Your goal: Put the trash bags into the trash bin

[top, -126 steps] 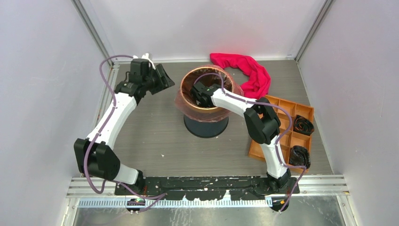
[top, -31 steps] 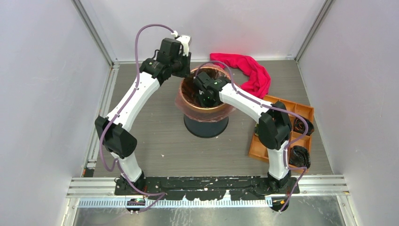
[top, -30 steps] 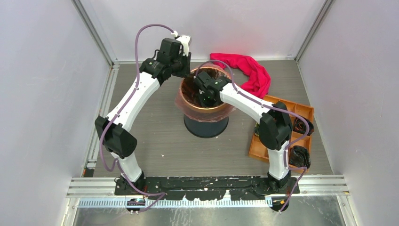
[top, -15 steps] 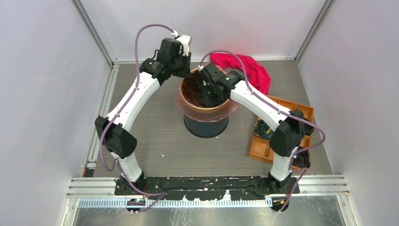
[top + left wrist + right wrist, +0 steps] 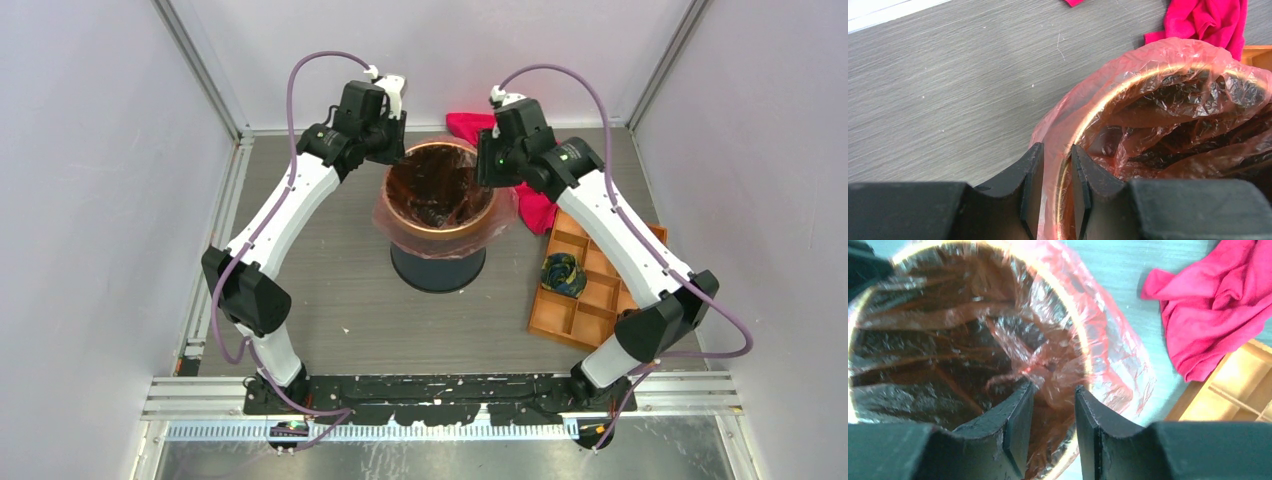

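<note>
The dark navy trash bin (image 5: 438, 268) stands mid-table, its gold rim (image 5: 440, 230) lined by the translucent red-pink trash bag (image 5: 505, 215). The film hangs inside the bin and drapes over the outside. My left gripper (image 5: 395, 150) is at the far-left rim. In the left wrist view its jaws (image 5: 1057, 165) straddle the rim (image 5: 1098, 107), partly open. My right gripper (image 5: 487, 170) hovers open at the bin's right rim. The right wrist view shows its jaws (image 5: 1053, 400) apart above the bag film (image 5: 1118, 355), holding nothing.
An opaque magenta cloth (image 5: 535, 208) lies behind and right of the bin and also shows in the right wrist view (image 5: 1218, 305). An orange compartment tray (image 5: 590, 300) sits at the right with a dark bundled item (image 5: 562, 273) in it. Walls close in on three sides.
My right gripper has come up out of the bin and moved right and back to the right rim. My left gripper, away to the left four seconds ago, has stayed at the rim for the last second.
</note>
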### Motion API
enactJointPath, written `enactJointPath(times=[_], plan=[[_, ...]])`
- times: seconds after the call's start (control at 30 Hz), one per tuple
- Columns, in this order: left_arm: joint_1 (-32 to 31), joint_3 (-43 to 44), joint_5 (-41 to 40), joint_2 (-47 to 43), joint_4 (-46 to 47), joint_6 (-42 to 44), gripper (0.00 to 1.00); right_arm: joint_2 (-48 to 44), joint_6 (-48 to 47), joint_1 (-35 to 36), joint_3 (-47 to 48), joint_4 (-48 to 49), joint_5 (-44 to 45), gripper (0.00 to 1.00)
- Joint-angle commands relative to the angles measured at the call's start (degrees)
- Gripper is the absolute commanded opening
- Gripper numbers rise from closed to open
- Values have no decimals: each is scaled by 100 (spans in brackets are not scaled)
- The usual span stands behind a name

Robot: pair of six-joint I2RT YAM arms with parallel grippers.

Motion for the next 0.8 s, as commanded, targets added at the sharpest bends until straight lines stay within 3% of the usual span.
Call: enactJointPath(times=[0.0, 0.5, 0.6, 0.77], plan=[[59, -55, -239, -143, 31, 103, 27, -238, 17, -200, -133, 694, 33, 43], [94, -102, -235, -154, 38, 97, 27, -414, 343, -488, -547, 1142, 500, 58], [94, -112, -231, -162, 46, 71, 27, -605, 418, -537, -855, 1190, 516, 65], [94, -118, -185, -156, 88, -11, 27, -1159, 732, -663, -1517, 1657, 284, 89]])
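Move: The trash bag's fold over the right side of the bin's rim lies about 2 cm to the right of the right hand, level with it fore and aft and some 4 cm lower. The trash bin's middle is about 8 cm left of that hand, 3 cm back and 16 cm down; the red cloth lies roughly 18 cm ahead, 11 cm right and 27 cm down. From the left hand the same fold is about 7 cm back, 18 cm right and 5 cm lower. The bag's fold on the bin's right rim is what the right hand lines up on: it eases forward and up a couple of centimetres, then swings right and sinks about 4 cm, slipping a little back at the end. The fingers spread from under half to nearly wide open, one on each side of the rim, while the wrist turns some 10 degrees clockwise; no grip is taken. ##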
